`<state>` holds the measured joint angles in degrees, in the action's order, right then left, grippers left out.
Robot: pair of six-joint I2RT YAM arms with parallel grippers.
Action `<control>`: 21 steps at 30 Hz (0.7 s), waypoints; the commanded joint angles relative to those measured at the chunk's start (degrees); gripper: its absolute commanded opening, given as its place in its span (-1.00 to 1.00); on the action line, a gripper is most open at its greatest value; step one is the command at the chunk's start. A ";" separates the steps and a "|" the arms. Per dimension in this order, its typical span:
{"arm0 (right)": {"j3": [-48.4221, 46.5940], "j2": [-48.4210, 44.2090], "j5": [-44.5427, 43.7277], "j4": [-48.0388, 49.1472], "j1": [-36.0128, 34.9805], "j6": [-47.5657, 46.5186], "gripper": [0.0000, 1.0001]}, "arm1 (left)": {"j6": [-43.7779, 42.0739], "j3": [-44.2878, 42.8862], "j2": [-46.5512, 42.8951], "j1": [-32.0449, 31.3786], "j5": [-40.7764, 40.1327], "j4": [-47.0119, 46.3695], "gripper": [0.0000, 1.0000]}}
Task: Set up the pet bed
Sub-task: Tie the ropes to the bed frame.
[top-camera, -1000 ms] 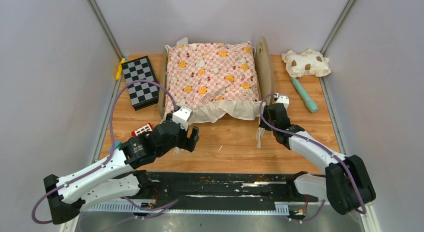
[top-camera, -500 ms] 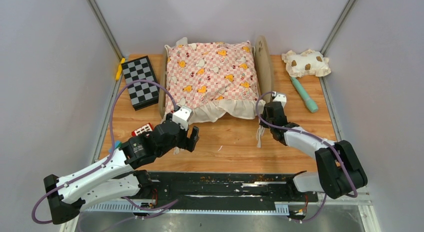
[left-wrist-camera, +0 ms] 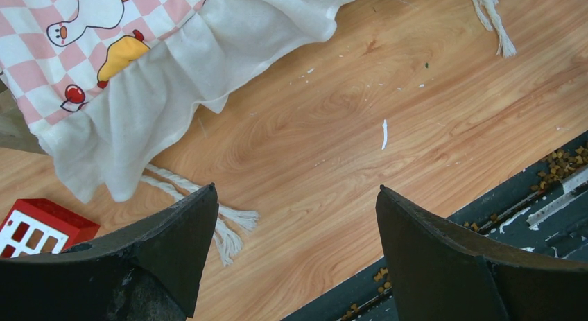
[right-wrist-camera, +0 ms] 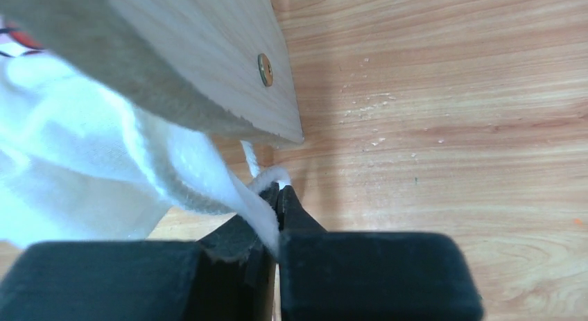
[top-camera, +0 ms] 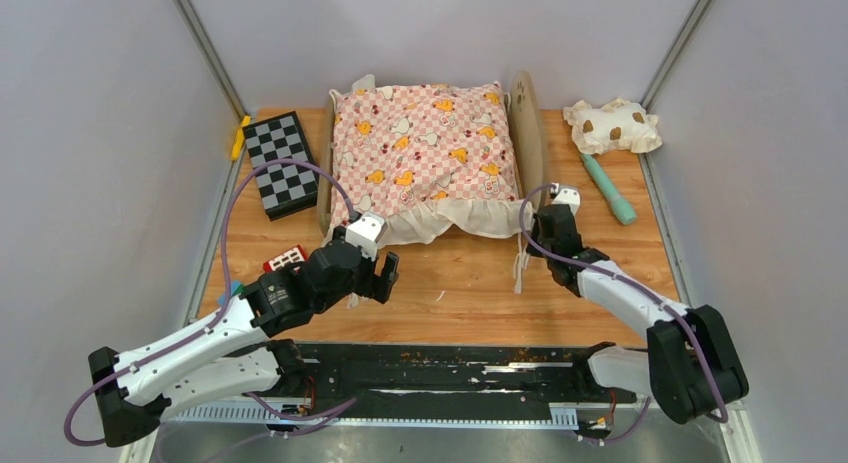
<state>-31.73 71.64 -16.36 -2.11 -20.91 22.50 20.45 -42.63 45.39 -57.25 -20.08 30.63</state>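
The pet bed (top-camera: 527, 133) is a light-wood frame at the back middle of the table, and a pink checkered cushion (top-camera: 430, 143) covers its base. The cushion's white ruffle (top-camera: 470, 221) spills over the bed's near edge. At the bed's near right corner, my right gripper (top-camera: 541, 216) is shut. In the right wrist view the right gripper (right-wrist-camera: 279, 190) pinches the white ruffle (right-wrist-camera: 260, 213) just below the wooden bed panel (right-wrist-camera: 208, 57). My left gripper (top-camera: 385, 278) hovers open over bare table near the ruffle's left corner. Nothing lies between the left gripper's (left-wrist-camera: 296, 189) fingers.
A spotted cream pillow (top-camera: 612, 126) and a teal stick (top-camera: 610, 191) lie at the back right. A checkered board (top-camera: 281, 163) and a yellow piece (top-camera: 240, 136) sit at the back left. A red block (top-camera: 285, 258) and white rope tassels (left-wrist-camera: 222, 227) lie by the left gripper. More tassels (top-camera: 519, 268) lie by the right gripper.
My right gripper has closed on the cushion's white ruffle at the bed's near right corner, shifting slightly as it did. The left arm has stayed still.
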 commanded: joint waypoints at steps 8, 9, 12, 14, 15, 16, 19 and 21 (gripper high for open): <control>1.39 -14.82 -0.46 -9.66 0.25 -0.46 -1.00 | -0.06 0.27 -0.18 -0.13 -0.27 -2.29 0.82; 1.28 -15.74 -0.29 -10.55 0.25 -0.84 -1.00 | 0.01 0.27 -0.24 -0.14 -0.24 -2.19 0.82; 0.43 -18.14 -0.09 -13.54 0.25 -1.61 -1.00 | 0.19 0.27 -0.37 -0.14 -0.15 -2.17 0.82; 0.31 -19.57 0.27 -14.15 0.25 -2.42 -1.00 | 0.37 0.33 -0.57 -0.14 -0.09 -2.11 0.82; 0.73 -19.97 0.73 -13.62 0.25 -3.02 -0.93 | 0.45 0.42 -0.66 -0.13 -0.08 -2.18 0.82; 1.29 -19.94 0.82 -12.94 0.25 -3.30 -0.68 | 0.47 0.44 -0.66 -0.14 -0.01 -2.28 0.82; 2.87 -18.55 -0.31 -9.67 0.25 -2.34 -0.28 | 0.56 0.46 -0.38 -0.08 0.21 -2.57 0.82; 5.02 -17.97 -0.58 -3.94 0.25 -1.95 -0.16 | 0.45 0.22 -0.15 -0.13 0.49 -2.53 0.82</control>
<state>-29.85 52.80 -16.14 -13.45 -20.91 20.47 20.49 -42.33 45.39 -57.25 -19.97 30.48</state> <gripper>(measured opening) 0.373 0.909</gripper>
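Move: The rope knot at the bed frame's right front corner is about 2 cm ahead of my right fingertips, 1 cm left and slightly below; my shut fingers still have the short rope tail. The headboard's near foot stands some 4 cm straight ahead, and the long tassels lie about 7 cm back and 3 cm left. From my idle left hand, the knot is roughly 15 cm ahead, 29 cm right and 13 cm lower. I draw my right hand up about 5 cm and back some 3 cm, easing slightly right, away from the headboard foot and the knot, with the rope tail pinched as I start. The fingers tip up about 5 degrees. Once the hand slows at the top, I open them a bit over a third and let the tail go. ##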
